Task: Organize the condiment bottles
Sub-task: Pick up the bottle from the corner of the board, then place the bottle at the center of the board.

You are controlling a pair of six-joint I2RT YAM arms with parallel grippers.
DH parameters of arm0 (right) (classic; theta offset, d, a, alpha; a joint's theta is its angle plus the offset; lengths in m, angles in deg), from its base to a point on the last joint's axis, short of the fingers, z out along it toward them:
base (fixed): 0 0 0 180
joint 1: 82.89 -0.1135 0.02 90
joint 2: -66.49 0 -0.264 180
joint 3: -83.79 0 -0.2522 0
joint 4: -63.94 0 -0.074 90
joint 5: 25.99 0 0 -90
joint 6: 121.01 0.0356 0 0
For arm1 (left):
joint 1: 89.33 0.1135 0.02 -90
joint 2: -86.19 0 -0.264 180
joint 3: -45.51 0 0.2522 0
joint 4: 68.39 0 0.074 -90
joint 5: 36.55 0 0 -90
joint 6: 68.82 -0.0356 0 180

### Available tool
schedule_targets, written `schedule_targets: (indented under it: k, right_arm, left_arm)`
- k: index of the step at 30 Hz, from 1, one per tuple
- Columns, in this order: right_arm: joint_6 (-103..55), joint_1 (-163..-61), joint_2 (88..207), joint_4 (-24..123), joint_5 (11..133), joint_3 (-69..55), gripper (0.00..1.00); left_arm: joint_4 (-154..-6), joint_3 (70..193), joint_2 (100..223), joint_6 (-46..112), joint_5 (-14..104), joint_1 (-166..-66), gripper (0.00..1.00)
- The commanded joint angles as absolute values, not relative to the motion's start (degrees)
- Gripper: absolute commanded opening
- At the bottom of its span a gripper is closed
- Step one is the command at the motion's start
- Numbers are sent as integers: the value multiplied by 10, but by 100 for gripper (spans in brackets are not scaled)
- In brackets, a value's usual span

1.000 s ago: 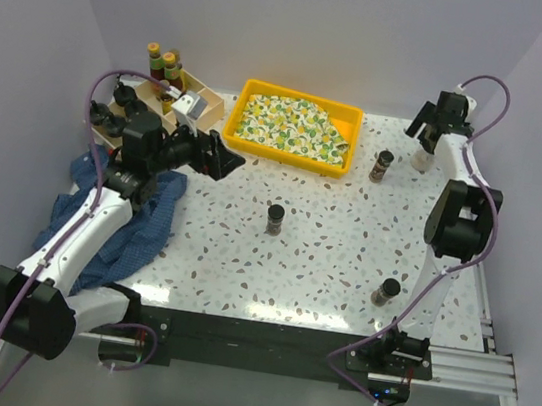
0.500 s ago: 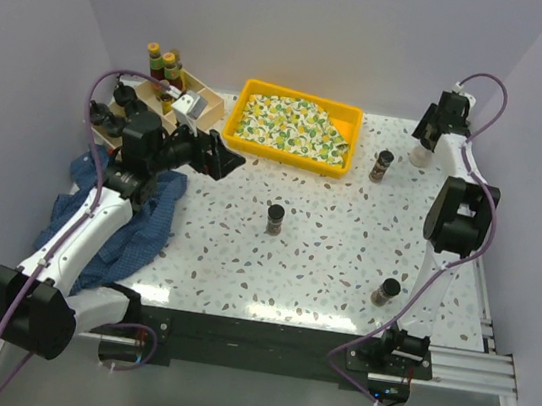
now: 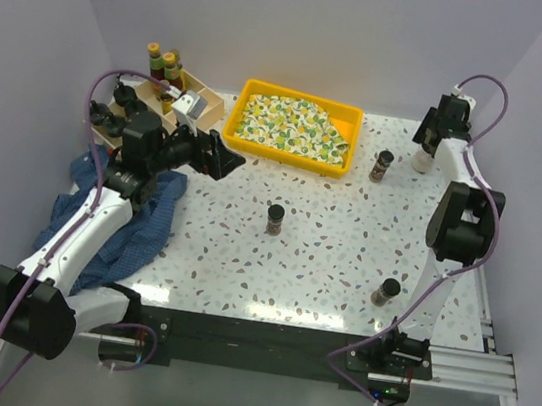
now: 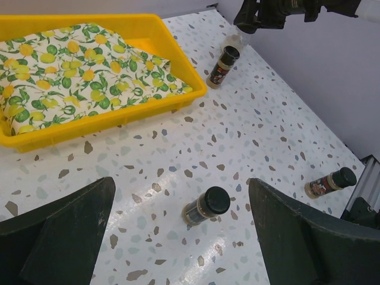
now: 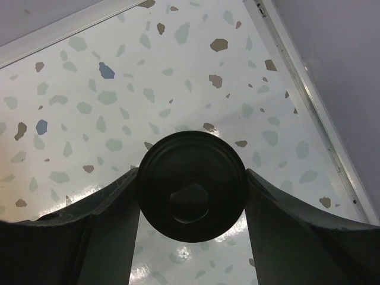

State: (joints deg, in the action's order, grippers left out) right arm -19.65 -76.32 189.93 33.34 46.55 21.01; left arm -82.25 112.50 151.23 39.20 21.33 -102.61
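At the far right of the table, my right gripper (image 3: 428, 144) is shut on the black knobbed cap (image 5: 192, 155) of a clear squat bottle (image 3: 422, 164). In the right wrist view both fingers (image 5: 113, 208) press against the cap's sides. My left gripper (image 3: 229, 158) hangs open above the table's left half, holding nothing. A brown spice jar (image 4: 206, 205) stands below and between its fingers (image 4: 71, 225). Two more spice jars stand at the back right (image 3: 382, 165) and the front right (image 3: 386, 292).
A yellow tray (image 3: 249, 94) with a patterned cloth sits at the back centre. A pale wooden divided box (image 3: 207, 103) at the back left holds several bottles (image 3: 165, 67). A blue cloth (image 3: 136, 230) lies under the left arm. The right wall is close to the right gripper.
The right gripper has closed from wide open onto the clear bottle's black cap. The left arm has not moved.
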Motion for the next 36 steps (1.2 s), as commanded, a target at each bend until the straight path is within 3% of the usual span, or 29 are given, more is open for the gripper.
schedule_targets:
  k: [1, 11, 17, 24, 36]
  right_arm:
    - [-197, -785, 1788, 352, 409, 185, 41]
    - [-173, -824, 1557, 308, 363, 43, 38]
    - [-170, -911, 1430, 257, 388, -21, 38]
    - [-162, -1029, 1328, 220, 394, -112, 38]
    - [-125, -1254, 1255, 214, 390, -300, 37]
  left_arm:
    - [-800, 1125, 1504, 392, 218, -1028, 100]
    - [-805, 1126, 1495, 390, 222, -1029, 100]
    - [-813, 1129, 1499, 387, 227, -1028, 100]
    - [-821, 1128, 1480, 378, 259, -1028, 100]
    - [-844, 1126, 1474, 369, 319, -1028, 100]
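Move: The right hand, at the far right corner, already grips the bottle by its black cap, the bottle's middle about 6 cm under the hand. It is bound for open table about 30 cm back, 26 cm left and 12 cm down. The far spice jar stands 5 cm back and 14 cm left, the middle one 27 cm back and 46 cm left, the near one 42 cm back and 13 cm left. From the left hand, that spot lies 4 cm back, 35 cm right, 27 cm down. Back and up, then swinging left, the right arm carries the bottle by its cap away from the corner in a fast arc, rising nearly 20 cm before sinking about 11 cm towards the open middle of the table. It ends roughly 29 cm back and 25 cm left, the wrist turned some 35 degrees counter-clockwise, the grip kept. The open left hand eases about 2 cm left. ##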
